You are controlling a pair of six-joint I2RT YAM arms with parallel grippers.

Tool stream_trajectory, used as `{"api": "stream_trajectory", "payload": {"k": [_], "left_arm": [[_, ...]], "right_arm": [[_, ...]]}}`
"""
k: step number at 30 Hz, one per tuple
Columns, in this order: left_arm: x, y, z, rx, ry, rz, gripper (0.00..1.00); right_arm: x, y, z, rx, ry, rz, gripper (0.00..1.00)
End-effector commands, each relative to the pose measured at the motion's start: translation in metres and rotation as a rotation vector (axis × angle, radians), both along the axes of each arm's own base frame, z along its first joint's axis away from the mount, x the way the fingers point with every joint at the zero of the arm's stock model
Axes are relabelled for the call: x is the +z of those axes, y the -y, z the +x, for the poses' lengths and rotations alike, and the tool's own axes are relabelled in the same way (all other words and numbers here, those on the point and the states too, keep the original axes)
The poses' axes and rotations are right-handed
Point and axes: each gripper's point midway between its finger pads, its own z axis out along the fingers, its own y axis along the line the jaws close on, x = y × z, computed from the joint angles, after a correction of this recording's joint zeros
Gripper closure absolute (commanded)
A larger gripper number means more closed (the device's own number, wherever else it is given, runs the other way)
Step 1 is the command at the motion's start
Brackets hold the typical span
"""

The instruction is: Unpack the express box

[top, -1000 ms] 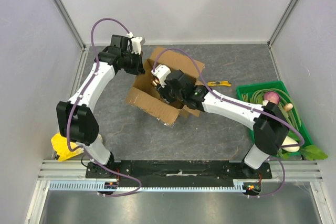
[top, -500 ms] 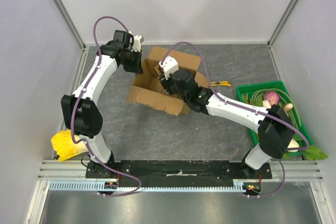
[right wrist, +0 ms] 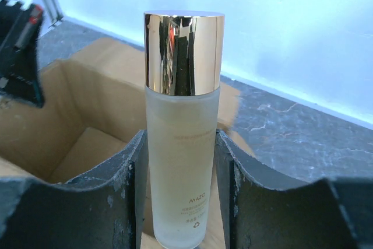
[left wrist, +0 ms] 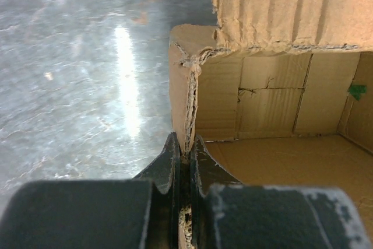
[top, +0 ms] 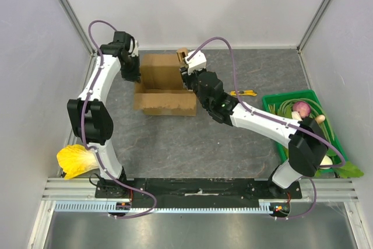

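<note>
The express box [top: 166, 103] is a brown cardboard carton that stands open at the back left of the table. My left gripper [top: 133, 76] is shut on the box's left wall, which shows pinched between the fingers in the left wrist view [left wrist: 185, 150]. The box interior [left wrist: 274, 155] looks bare apart from a small green scrap [left wrist: 356, 90]. My right gripper [top: 187, 69] hangs over the box's back right corner, shut on a frosted bottle [right wrist: 182, 144] with a gold cap [right wrist: 183, 51]. The bottle [top: 182, 54] is upright above the box [right wrist: 81, 109].
A green crate [top: 274, 102] of vegetables stands at the right edge. A yellow utility knife [top: 243, 93] lies between the crate and the box. A yellow object [top: 73, 160] lies at the near left by the left arm's base. Walls enclose the table.
The box has swung round and shifted toward the back left with my left gripper on its wall. My right gripper has risen out of the box with the bottle, moving toward the back.
</note>
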Motion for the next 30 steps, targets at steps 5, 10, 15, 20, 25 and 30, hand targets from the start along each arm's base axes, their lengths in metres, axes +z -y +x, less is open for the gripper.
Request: {"api": "stream_trajectory", "payload": {"k": [5,10,15,20,25,30], "left_arm": [[0.003,-0.073,0.005,0.247,-0.005,0.042,0.98],[-0.006,-0.094,-0.006,0.307,-0.018,0.064,0.90],[-0.005,-0.092,-0.011,0.291,0.015,0.052,0.58],[0.039,-0.085,-0.003,0.237,0.167,0.019,0.05],[0.101,-0.066,0.007,0.180,0.373,-0.086,0.02],[0.152,-0.026,0.013,0.011,0.527,-0.301,0.00]], "right_arm": [[0.112,0.040,0.002,-0.136,0.209,0.227,1.00],[0.108,0.071,0.003,-0.277,0.220,0.238,1.00],[0.096,0.076,0.001,-0.290,0.209,0.213,1.00],[0.085,0.073,-0.004,-0.212,0.165,0.208,1.00],[0.078,0.072,-0.009,-0.116,0.130,0.220,1.00],[0.087,0.062,-0.026,0.064,0.114,0.249,1.00]]}}
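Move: My left hand is pinching the rim of the open box's left wall; the box's middle is about 10 cm to its right, level fore-and-aft, and some 8 cm below. The bottle in my right hand is roughly 18 cm to the right of my left hand, about 4 cm nearer me and 12 cm higher. From my right hand, the box is about 9 cm left, 3 cm ahead and 21 cm below; the yellow knife is 24 cm right, 3 cm ahead and 28 cm below. Still pinching the wall, I drag the box about 9 cm left with my left hand, turning some 15 degrees counter-clockwise and sinking slightly, then open wide and rise about 10 cm clear, tipping the fingers up. My right hand keeps its grip on the bottle and carries it 7 cm right, away from the box, rising about 5 cm and then dipping halfway back. ##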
